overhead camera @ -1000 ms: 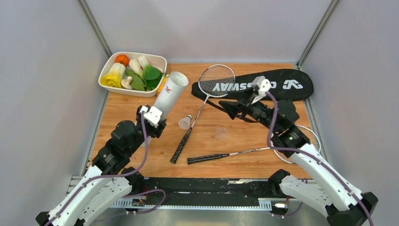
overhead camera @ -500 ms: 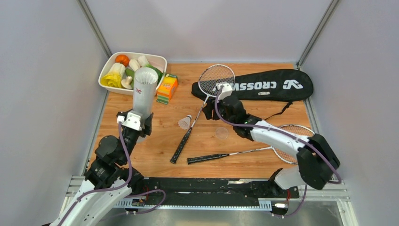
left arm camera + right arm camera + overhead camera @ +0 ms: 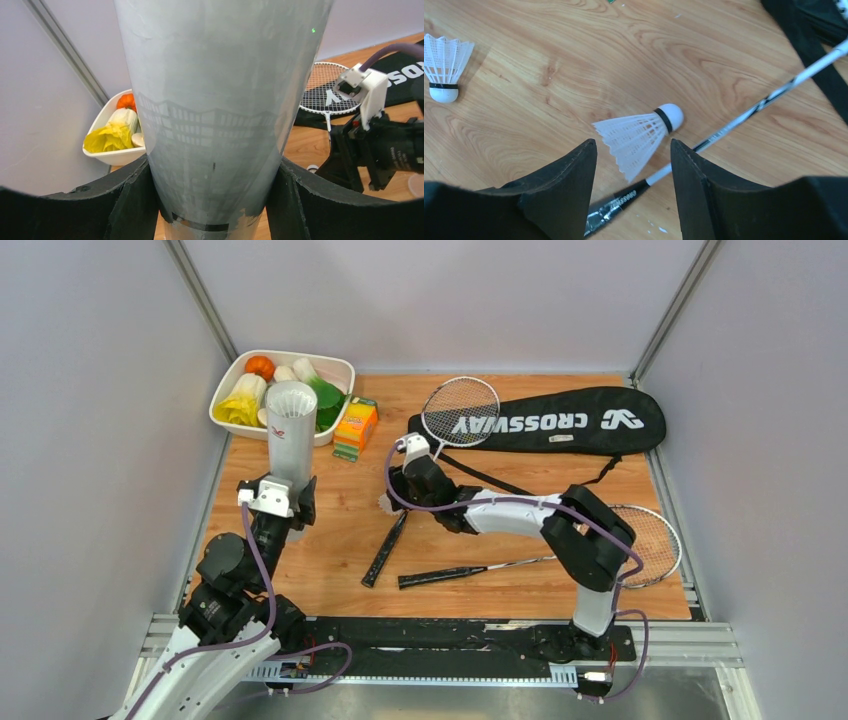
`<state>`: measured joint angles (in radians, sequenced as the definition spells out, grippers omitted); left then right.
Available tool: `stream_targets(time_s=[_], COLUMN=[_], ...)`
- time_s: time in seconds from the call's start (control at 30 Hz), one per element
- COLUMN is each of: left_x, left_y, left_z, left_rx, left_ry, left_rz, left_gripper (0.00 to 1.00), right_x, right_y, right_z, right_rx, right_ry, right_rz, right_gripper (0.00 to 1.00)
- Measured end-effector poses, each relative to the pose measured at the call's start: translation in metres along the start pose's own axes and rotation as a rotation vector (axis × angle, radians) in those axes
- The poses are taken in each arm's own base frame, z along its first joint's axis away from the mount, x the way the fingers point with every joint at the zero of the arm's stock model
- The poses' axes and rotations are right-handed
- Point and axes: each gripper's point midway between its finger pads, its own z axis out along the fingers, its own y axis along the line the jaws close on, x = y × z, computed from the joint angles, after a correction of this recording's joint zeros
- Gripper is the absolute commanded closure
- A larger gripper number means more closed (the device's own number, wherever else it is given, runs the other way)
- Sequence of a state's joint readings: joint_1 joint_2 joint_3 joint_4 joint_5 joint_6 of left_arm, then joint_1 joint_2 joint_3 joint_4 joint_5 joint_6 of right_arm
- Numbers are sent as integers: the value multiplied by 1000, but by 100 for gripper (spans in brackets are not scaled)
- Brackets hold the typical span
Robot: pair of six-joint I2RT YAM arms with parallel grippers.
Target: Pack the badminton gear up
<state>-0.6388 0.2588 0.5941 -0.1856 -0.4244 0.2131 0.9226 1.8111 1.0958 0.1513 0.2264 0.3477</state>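
My left gripper is shut on the long white tube and holds it upright with the open mouth up; the tube fills the left wrist view between my fingers. My right gripper is open, low over a white shuttlecock lying on its side; in the right wrist view the shuttlecock lies between my fingertips. A second shuttlecock lies on its side further off. One racket lies beside the gripper, its shaft close by. The other racket lies near the front. The black CROSSWAY bag lies at the back right.
A white dish of toy vegetables stands at the back left, just behind the tube. A small orange-and-green box sits beside it. The bag's strap trails toward the right arm. Grey walls close in both sides.
My right arm has swung left from the bag, down over the lying shuttlecock. My left arm has drawn the tube left and stood it upright.
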Motion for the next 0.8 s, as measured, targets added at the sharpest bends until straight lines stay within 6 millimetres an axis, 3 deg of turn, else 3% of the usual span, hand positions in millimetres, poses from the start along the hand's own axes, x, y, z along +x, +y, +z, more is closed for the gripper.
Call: stream_targets(time_s=[0.23, 0.43, 0.7, 0.8], left_x=[0, 0, 3, 3], left_y=[1, 1, 0, 0], left_z=[0, 0, 0, 1], left_rx=[-7, -8, -7, -5], left_ry=[-1, -1, 5, 6], left_rz=[0, 0, 3, 4], left_gripper=[36, 36, 36, 36], right_x=[22, 33, 23, 4], right_y=[16, 7, 2, 5], right_z=[26, 29, 20, 8], right_rx=[64, 193, 264, 253], right_ry=[11, 2, -37, -72], right_rz=[-67, -154, -192, -175], right_gripper=[43, 71, 100, 100])
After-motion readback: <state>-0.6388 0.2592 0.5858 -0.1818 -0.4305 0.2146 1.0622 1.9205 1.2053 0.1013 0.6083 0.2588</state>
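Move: The right hand is open just above the loose shuttlecock, whose middle lies about 2 cm ahead, 3 cm to its left and 5 cm below; the racket grip is about 10 cm back and 4 cm left. A second shuttlecock lies some 23 cm left and 3 cm back, and the orange box some 20 cm ahead and 11 cm left. From the left hand, the first shuttlecock is about 12 cm ahead, 17 cm right and 27 cm lower. The right hand sinks about 4 cm onto the shuttlecock, first easing 2 cm left and then back right, while the fingers swing clockwise some 20 degrees and go from over half open to fully shut, pinching the rim of the skirt between the tips. With the pinch made it rises about 3 cm, while the left hand stays put and keeps the tube upright in its grip. ##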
